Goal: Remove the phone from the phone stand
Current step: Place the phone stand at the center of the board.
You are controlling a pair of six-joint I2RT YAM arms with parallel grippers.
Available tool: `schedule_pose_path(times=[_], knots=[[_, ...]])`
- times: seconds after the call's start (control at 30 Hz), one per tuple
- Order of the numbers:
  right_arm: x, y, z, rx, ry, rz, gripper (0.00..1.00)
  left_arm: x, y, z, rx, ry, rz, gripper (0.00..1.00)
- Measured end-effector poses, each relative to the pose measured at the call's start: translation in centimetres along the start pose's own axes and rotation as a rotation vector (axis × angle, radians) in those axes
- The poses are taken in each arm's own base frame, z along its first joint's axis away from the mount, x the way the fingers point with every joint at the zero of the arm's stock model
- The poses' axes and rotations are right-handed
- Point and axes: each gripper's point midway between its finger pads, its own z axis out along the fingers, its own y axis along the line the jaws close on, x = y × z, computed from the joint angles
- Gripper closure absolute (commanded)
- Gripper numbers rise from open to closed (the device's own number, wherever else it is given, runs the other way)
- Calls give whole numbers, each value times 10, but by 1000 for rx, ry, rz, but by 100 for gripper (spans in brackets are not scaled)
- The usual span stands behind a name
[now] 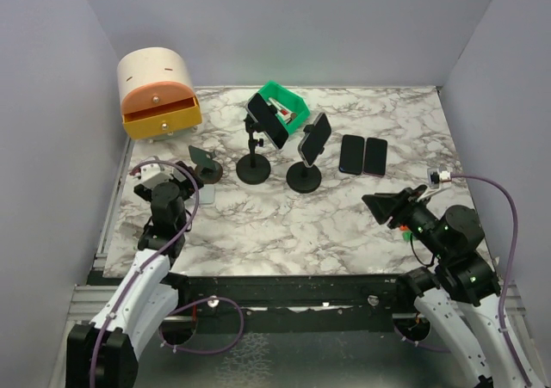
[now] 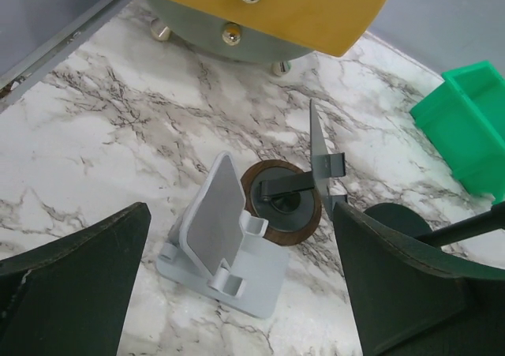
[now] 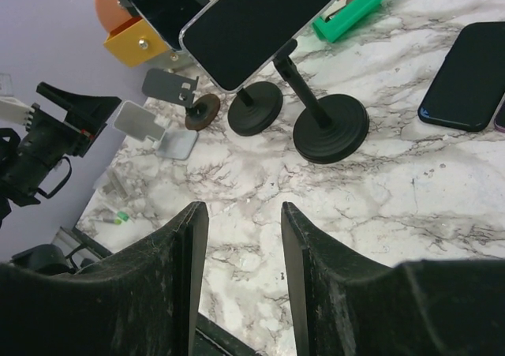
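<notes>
Two black phone stands hold dark phones. One phone (image 1: 267, 120) is on the left stand (image 1: 253, 169), the other phone (image 1: 315, 138) on the right stand (image 1: 304, 177). In the right wrist view the nearer phone (image 3: 260, 24) tilts above its round base (image 3: 331, 127). My right gripper (image 1: 379, 203) (image 3: 241, 207) hovers over bare marble in front of these stands, open and empty. My left gripper (image 1: 185, 186) (image 2: 242, 214) is wide open above an empty grey stand (image 2: 225, 237), touching nothing.
Two phones (image 1: 351, 154) (image 1: 375, 157) lie flat at the right. A green bin (image 1: 284, 104) sits behind the stands. A cream box with a yellow drawer (image 1: 157, 91) is at the back left. A small wood-based stand (image 2: 284, 202) is beside the grey one.
</notes>
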Motion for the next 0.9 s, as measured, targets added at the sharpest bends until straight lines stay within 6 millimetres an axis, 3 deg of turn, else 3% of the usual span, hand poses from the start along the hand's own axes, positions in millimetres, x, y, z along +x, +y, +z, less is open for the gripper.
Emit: schedule_pose_path(times=[0.37,0.57,0.9], knots=[[-11,4,-2,27,12,-39,24,-46,-38,-42,76,-85,38,1],[-11,-5,6,77,13,-40,24,-75,-61,-60,196,-97,-22,1],[31,-48,31,188,15,67,28,-94,-142,-75,505,24,-96,1]])
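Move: The left gripper, already open, has the two-legged phone stand (the left of the black pair) about 11 cm ahead and 22 cm to its right, its middle roughly level; the grey stand just set down sits some 2 cm ahead, 4 cm right and 7 cm below, the wooden-base stand 9 cm ahead, 7 cm right, 7 cm below. From the right gripper, the right black phone stand is about 20 cm ahead, 11 cm left and 12 cm lower; the laid-down phones lie 28 cm ahead, 6 cm right, 22 cm below. Lift the left gripper, fingers wide open, some 15 cm up and clear of the grey stand, easing back about 3 cm, then swing it about 11 cm right towards the left black stand, turning some 25 degrees clockwise and tipping the fingers up. Meanwhile open the right gripper further and, after a slight rise, bring it down and a little forward towards the right black stand. ##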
